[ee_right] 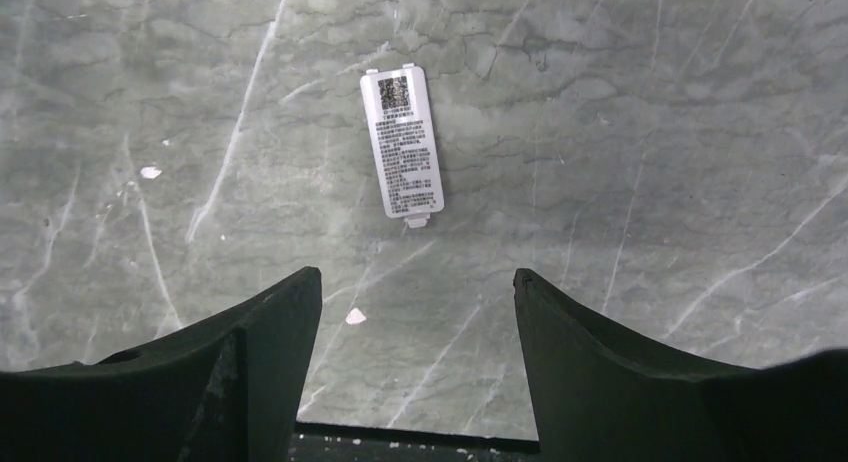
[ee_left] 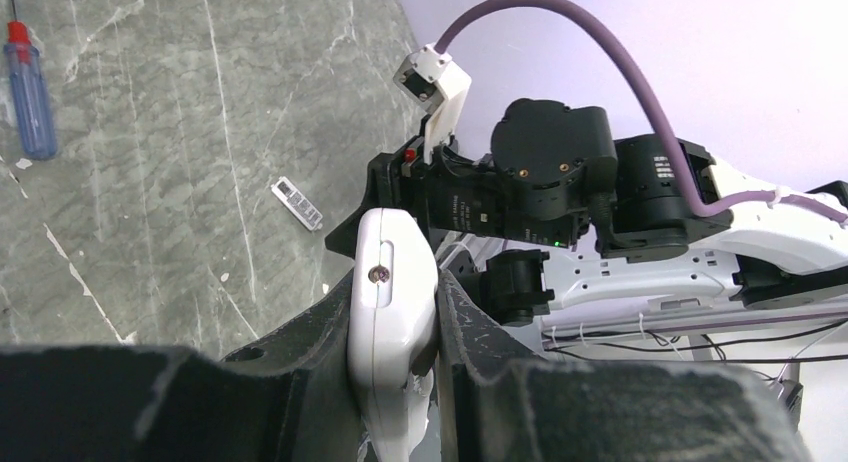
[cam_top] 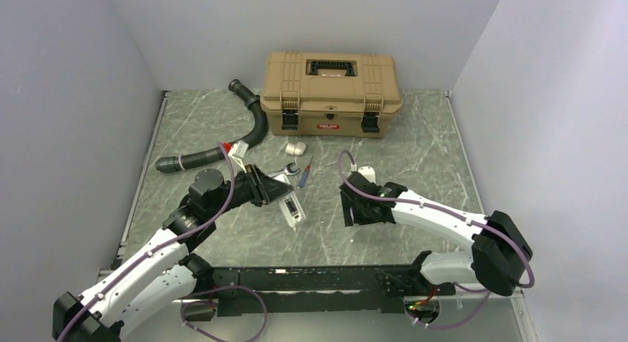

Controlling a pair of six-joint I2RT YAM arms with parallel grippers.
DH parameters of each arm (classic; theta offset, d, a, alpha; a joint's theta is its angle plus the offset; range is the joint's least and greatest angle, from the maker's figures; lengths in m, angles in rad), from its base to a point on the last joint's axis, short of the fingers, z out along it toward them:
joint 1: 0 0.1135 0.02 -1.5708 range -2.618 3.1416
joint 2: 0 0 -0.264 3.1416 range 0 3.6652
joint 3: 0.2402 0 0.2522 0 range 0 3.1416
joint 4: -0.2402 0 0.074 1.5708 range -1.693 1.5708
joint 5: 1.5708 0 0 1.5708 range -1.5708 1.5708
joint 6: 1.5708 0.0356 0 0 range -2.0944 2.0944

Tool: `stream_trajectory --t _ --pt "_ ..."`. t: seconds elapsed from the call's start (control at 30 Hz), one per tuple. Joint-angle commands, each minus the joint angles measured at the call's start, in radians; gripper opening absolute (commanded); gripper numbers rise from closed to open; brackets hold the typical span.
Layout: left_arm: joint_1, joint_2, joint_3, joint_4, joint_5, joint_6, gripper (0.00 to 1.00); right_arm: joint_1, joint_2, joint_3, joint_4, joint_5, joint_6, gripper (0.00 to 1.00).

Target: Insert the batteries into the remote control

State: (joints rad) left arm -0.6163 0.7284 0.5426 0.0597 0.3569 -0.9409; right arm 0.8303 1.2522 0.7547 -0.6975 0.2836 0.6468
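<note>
My left gripper (cam_top: 275,190) is shut on the remote control (cam_top: 292,209), a slim white handset that sticks out past the fingers towards the table's middle. In the left wrist view the remote control (ee_left: 385,327) stands edge-on between both pads, a small screw showing on its side. My right gripper (ee_right: 415,277) hangs open over bare table with nothing between its fingers. Just ahead of it a white labelled battery cover (ee_right: 403,142) lies flat. Dark batteries show in the remote control's open compartment.
A tan toolbox (cam_top: 331,94) stands shut at the back. A black corrugated hose (cam_top: 222,153) curves at the back left. A blue screwdriver (cam_top: 304,173) with a red tip and a stubby white cylinder (cam_top: 296,147) lie in front of the toolbox.
</note>
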Motion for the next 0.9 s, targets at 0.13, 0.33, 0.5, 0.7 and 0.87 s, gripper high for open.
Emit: stream_trajectory --t 0.13,0.33,0.5,0.7,0.87 --pt "0.009 0.004 0.008 0.040 0.030 -0.006 0.00 -0.001 0.081 -0.034 0.178 0.026 -0.043 0.66" --pt "0.015 -0.013 0.005 0.023 0.027 -0.004 0.00 -0.003 0.135 -0.058 0.241 0.017 -0.072 0.66" --pt "0.018 -0.015 0.006 0.024 0.028 -0.004 0.00 -0.003 0.179 -0.054 0.248 0.025 -0.095 0.64" --pt "0.019 -0.009 0.017 0.021 0.035 0.003 0.00 -0.008 0.198 -0.046 0.266 0.007 -0.108 0.55" --pt "0.020 -0.017 0.016 0.016 0.031 0.004 0.00 -0.008 0.199 -0.058 0.289 -0.040 -0.103 0.51"
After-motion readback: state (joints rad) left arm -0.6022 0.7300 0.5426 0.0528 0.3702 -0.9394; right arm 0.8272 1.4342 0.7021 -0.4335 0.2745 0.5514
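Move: The battery cover lies flat on the table about 4 cm ahead of the right hand, 1 cm to its left and 5 cm below. The held remote's middle is some 17 cm left of that hand, 2 cm farther out and 15 cm higher; the screwdriver lies about 16 cm ahead, 15 cm left and 5 cm below it. From the left hand the cover is roughly level fore and aft, 16 cm right and 22 cm below. The loose battery cover is what the right hand comes down to: it sinks about 4 cm, easing forward and left some 3 cm on the way, and then levels off low over the table. Its fingers, pointing steeply down, close from three-quarters to about half open on either side of the cover's near half, without gripping yet, as the hand turns some 5 degrees counter-clockwise. The left hand keeps the remote clamped and still. ##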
